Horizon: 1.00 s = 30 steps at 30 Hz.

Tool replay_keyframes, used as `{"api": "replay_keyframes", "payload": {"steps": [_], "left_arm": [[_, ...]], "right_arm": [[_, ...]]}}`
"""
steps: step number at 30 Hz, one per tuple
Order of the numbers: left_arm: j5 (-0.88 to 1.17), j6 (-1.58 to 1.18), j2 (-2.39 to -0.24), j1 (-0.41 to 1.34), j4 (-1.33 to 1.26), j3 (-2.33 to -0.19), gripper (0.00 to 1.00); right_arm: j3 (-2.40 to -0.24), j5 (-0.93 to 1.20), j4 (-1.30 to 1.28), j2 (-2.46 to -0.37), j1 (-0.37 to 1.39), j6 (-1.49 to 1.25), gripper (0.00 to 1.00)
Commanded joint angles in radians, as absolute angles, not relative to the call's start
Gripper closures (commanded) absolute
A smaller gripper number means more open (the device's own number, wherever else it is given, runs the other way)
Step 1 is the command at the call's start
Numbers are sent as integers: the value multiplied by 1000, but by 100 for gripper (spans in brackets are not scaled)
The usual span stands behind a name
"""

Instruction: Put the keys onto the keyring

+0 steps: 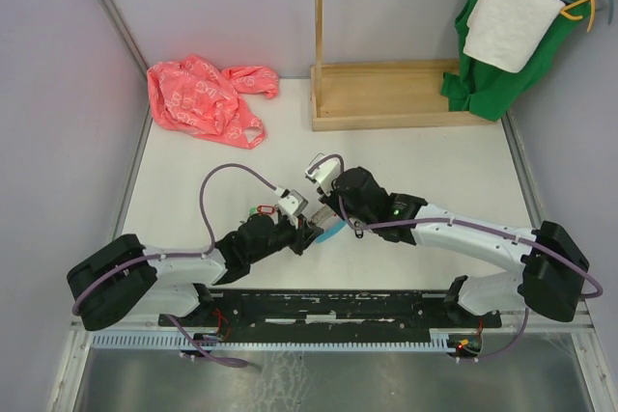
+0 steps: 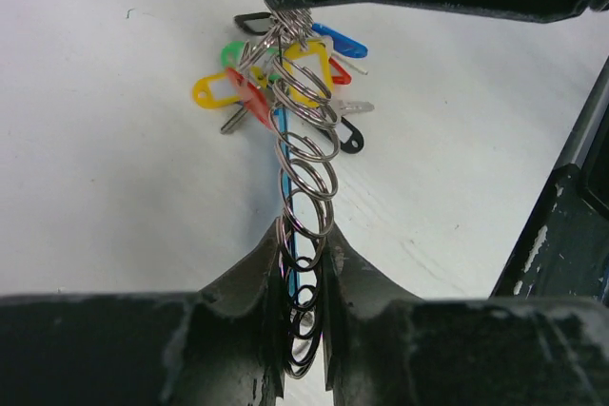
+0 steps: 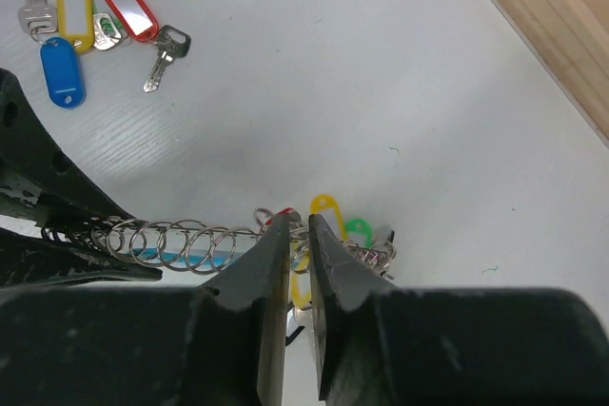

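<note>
The keyring (image 2: 309, 154) is stretched at a slant between my two grippers: a chain of silver rings with a light-blue sleeve (image 3: 181, 256) behind it. My left gripper (image 2: 306, 263) is shut on one end of it, with rings pinched between the pads. My right gripper (image 3: 299, 227) is closed to a narrow gap on the other end of the keyring (image 3: 181, 240). Keys with yellow, green, red and blue tags (image 2: 228, 90) hang from the ring just past it. A loose bunch of keys (image 3: 74, 14) with blue, yellow, red and green tags lies on the table, apart from both grippers. From above, both grippers meet mid-table (image 1: 319, 224).
A crumpled pink bag (image 1: 203, 98) lies at the back left. A wooden stand (image 1: 386, 94) sits at the back centre, its corner showing in the right wrist view (image 3: 561, 16). Green cloth and a white towel (image 1: 507, 26) hang on hangers at the back right.
</note>
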State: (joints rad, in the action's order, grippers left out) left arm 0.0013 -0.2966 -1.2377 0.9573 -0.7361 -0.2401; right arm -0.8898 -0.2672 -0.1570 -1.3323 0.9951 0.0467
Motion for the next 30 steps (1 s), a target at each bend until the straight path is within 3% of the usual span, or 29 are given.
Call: {"api": "replay_keyframes", "payload": {"steps": [1,6,15,30], "left_arm": [[-35,-220,-1183,961,-674,-275,84],[-65,-177,-1137,960,-597,-290,90],[-63,-144,-1111,964,-486,-342,93],[-78,-130,-1135,980,-474,-362,93]], "right_arm": [[-911,-276,-94,-1269,999,40,77],[-876,-241,-85,-1202,994,44,63],[-793,-38,-95,-1158,949,130,52],[-738,-39,106,-1207,919,-56,56]]}}
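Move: The keyring is a springy coil running forward-right out of the left fingers. Its middle lies about 3 cm ahead, 4 cm right of and 2 cm above the left hand. From the right hand, whose fingers are already slightly parted over its far part, that middle is 2 cm back, 3 cm left and 2 cm below. The hanging key tags are 1 cm ahead, 2 cm right and 4 cm down. The loose keys are some 16 cm left, about level, 12 cm down. The left fingers keep their pinch on the near end of the coil, rolling it slightly while shifting about 1 cm left. Over its far part the right fingers open wider and lift clear some 4 cm, then drop back just as far while drawing about 2 cm back along the keyring towards the left hand; they end half open at the coil, left side rolled up some 10 degrees. ##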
